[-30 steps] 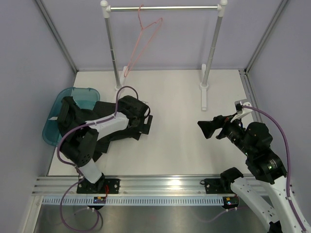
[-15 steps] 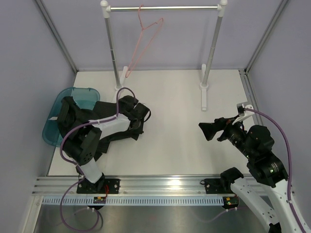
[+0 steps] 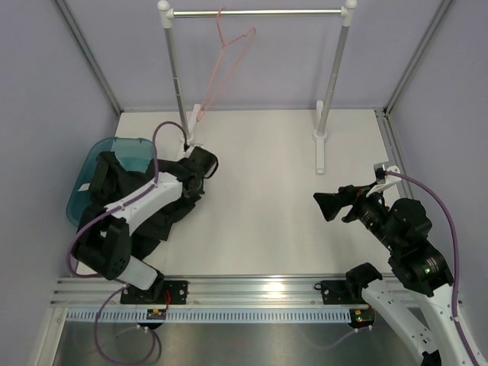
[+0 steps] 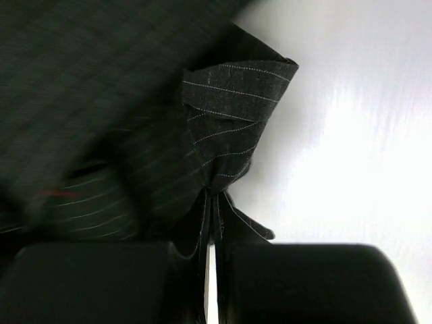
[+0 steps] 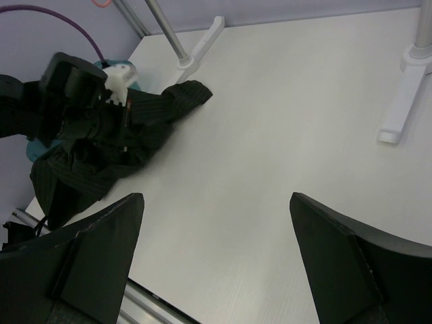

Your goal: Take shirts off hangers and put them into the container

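The black pinstriped shirt (image 3: 156, 210) lies crumpled on the white table at the left, partly draped over the teal container (image 3: 118, 149). My left gripper (image 3: 197, 175) sits at the shirt's right edge. In the left wrist view, the left gripper (image 4: 214, 248) is shut on a bunched fold of the shirt (image 4: 229, 101). The pink wire hanger (image 3: 227, 65) hangs bare and tilted on the rail. My right gripper (image 3: 332, 204) hovers open over bare table at the right, far from the shirt (image 5: 183, 96). Nothing lies between the right gripper (image 5: 216, 236) fingers.
The metal rail (image 3: 255, 12) rests on two white posts (image 3: 334, 72) with feet (image 3: 320, 152) on the table at the back. Grey walls close in the left, right and back. An aluminium rail (image 3: 252, 288) runs along the near edge.
The left gripper went from open to shut on the shirt's fold, then moved left and away, dragging the fabric toward the container. The right arm barely moved.
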You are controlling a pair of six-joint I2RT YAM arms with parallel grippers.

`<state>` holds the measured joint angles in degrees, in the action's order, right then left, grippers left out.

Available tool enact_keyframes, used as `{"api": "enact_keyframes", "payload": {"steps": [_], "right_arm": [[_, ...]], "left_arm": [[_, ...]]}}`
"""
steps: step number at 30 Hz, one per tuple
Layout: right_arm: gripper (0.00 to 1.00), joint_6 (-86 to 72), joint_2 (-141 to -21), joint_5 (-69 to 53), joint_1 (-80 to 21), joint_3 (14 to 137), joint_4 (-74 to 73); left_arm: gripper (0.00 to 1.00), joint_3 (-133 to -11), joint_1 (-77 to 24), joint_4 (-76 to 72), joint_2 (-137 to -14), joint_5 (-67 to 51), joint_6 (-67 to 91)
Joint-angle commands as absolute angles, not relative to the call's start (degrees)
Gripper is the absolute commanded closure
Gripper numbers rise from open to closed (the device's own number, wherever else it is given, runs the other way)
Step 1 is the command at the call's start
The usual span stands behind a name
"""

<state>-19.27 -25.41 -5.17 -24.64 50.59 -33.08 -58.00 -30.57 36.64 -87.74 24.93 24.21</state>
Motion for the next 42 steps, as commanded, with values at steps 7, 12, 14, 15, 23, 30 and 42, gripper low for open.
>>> {"api": "enact_keyframes", "payload": {"steps": [7,12,14,15,23,30,42], "right_arm": [[0.00,-18.5,-26.3,-5.1,-25.0,53.1,-33.3],[0.01,-18.2,-27.2,-5.6,-25.0,53.4,-33.0],[0.01,-17.9,-27.6,-5.8,-25.0,53.6,-33.0],[0.01,-17.9,-27.7,-5.9,-25.0,53.9,-33.0],[0.01,-16.8,-29.3,-6.8,-25.0,54.3,-32.9],[0.00,-15.6,-30.3,-6.6,-25.0,54.4,-32.7],[0.01,-15.0,-30.3,-5.6,-25.0,54.1,-32.1]], "left_arm": [[1.00,-71.7,-15.8,44.9,-77.0,38.5,16.0],[1.00,-76.8,-5.8,46.3,-75.9,41.3,17.0],[1.00,-77.9,-0.7,45.8,-75.8,42.0,19.1],[1.00,-78.7,0.3,45.4,-75.7,42.0,19.9],[1.00,-81.5,14.6,41.3,-80.2,38.2,24.9],[0.90,-80.1,18.5,40.1,-89.2,32.4,27.9],[0.18,-78.1,14.5,37.2,-85.2,22.9,23.7]]}}
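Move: The left hand pinches a fold of the shirt just above the table; the container's middle is about 25 cm to its left and 2 cm ahead, some 3 cm lower. The rest of the shirt is heaped between them, its middle about 12 cm left and 3 cm back. The left rack foot stands some 13 cm ahead and 3 cm left. From the idle right hand the container is about 61 cm left, 14 cm ahead and 28 cm below. The left hand lifts the pinched shirt and swings some 30 cm left, lowering and opening over the container. ##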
